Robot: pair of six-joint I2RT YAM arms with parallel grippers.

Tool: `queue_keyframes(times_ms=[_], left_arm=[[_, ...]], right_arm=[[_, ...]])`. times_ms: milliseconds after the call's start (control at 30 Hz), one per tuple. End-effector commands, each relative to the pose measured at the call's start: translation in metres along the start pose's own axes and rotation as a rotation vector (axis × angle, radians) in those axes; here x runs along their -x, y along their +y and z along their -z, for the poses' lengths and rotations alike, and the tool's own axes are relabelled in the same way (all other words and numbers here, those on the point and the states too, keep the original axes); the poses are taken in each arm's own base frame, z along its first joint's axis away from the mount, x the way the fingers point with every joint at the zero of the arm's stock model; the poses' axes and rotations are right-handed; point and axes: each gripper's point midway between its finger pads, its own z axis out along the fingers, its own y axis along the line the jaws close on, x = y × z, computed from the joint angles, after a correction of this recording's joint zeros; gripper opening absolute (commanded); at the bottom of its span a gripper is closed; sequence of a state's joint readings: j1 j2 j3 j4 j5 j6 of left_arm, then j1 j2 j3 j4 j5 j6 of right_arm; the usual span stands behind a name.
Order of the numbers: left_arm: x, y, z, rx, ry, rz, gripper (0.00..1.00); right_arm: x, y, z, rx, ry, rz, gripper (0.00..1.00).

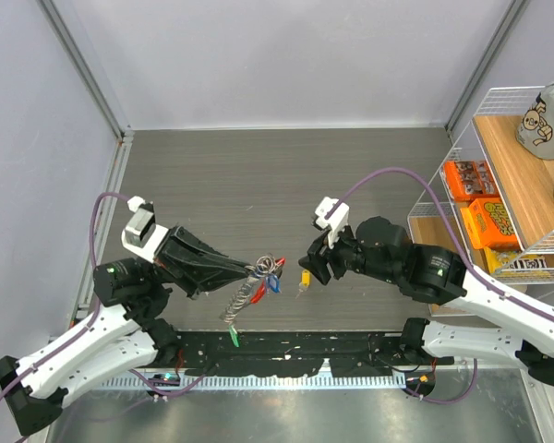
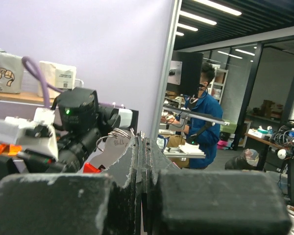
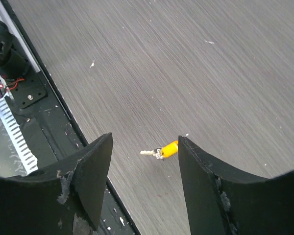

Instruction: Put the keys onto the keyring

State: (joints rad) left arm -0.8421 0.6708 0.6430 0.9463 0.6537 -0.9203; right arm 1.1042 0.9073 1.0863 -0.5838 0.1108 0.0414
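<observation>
My left gripper (image 1: 252,273) is shut on the keyring (image 1: 262,269), held above the table. The silvery chain (image 1: 239,301) hangs from it, with a green-tagged key (image 1: 233,339) at its end. Red (image 1: 279,263) and blue (image 1: 272,285) tagged keys hang at the ring. In the left wrist view the ring (image 2: 112,133) and a stamped metal tab stick out beside the shut fingers (image 2: 122,166). My right gripper (image 1: 311,265) is open and empty above a yellow-tagged key (image 1: 305,278). In the right wrist view that key (image 3: 165,150) lies on the table between the spread fingers (image 3: 95,166).
A wire shelf (image 1: 462,198) with orange snack boxes (image 1: 489,221) and a bag stands at the right edge. A black base rail (image 1: 295,349) runs along the near edge and also shows in the right wrist view (image 3: 49,122). Walls close the back and left.
</observation>
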Motion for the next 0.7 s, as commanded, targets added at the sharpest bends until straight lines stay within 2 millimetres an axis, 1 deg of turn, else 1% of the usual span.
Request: queue_keyframes(times_ms=[0,133,233,333,400,433,467,600,667], left_arm=[[0.038,-0.03,-0.012,-0.116,-0.11,-0.046,0.0],[0.039,-0.031,-0.016,-0.139,-0.106,-0.033,0.0],[0.038,-0.034,-0.018,-0.161,-0.092,-0.025,0.0],[0.035,-0.031,-0.017,-0.15,-0.086,-0.019,0.0],[0.031,-0.022,-0.017,-0.102,-0.069,-0.007,0.0],[0.025,-0.012,-0.017,-0.051,-0.041,0.01,0.0],[0.023,-0.006,-0.016,-0.018,-0.033,0.01,0.0],[0.01,0.018,-0.008,0.119,0.011,0.01,0.0],[0.005,0.023,-0.005,0.147,0.03,0.004,0.0]], right_arm=[[0.001,-0.01,-0.009,-0.057,-0.029,-0.072,0.62],[-0.029,-0.019,-0.026,-0.081,0.07,-0.158,0.63],[-0.055,-0.028,-0.037,-0.086,0.147,-0.225,0.63],[-0.07,-0.027,-0.044,-0.061,0.183,-0.275,0.63],[-0.077,-0.028,-0.047,-0.058,0.201,-0.297,0.63],[-0.081,-0.027,-0.049,-0.054,0.211,-0.304,0.63],[-0.084,-0.026,-0.05,-0.051,0.222,-0.309,0.62],[-0.089,-0.025,-0.053,-0.047,0.231,-0.325,0.62],[-0.096,-0.028,-0.056,-0.068,0.248,-0.338,0.62]])
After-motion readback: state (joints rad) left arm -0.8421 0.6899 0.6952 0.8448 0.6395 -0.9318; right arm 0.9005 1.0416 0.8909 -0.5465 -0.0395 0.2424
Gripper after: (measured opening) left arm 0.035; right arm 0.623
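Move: The yellow-tagged key lies on the tabletop about 4 cm ahead of the right hand, 2 cm to its left and roughly 25 cm below. The keyring with its hanging keys and tags, pinched in the left fingers, is some 8 cm left of the right hand, 5 cm nearer the base and perhaps 16 cm higher. From the left hand the yellow-tagged key is about 10 cm ahead, 8 cm to the right and 44 cm below. Down towards the yellow-tagged key, the right hand sinks about 11 cm with its fingers still wide open, easing a little forward early on and slowing almost to a stop at the end. Its fingertips tip some 20 degrees further down while the wrist swivels slightly clockwise. The left hand keeps its pinch on the keyring, rising about 2 cm and coming most of the way back. ##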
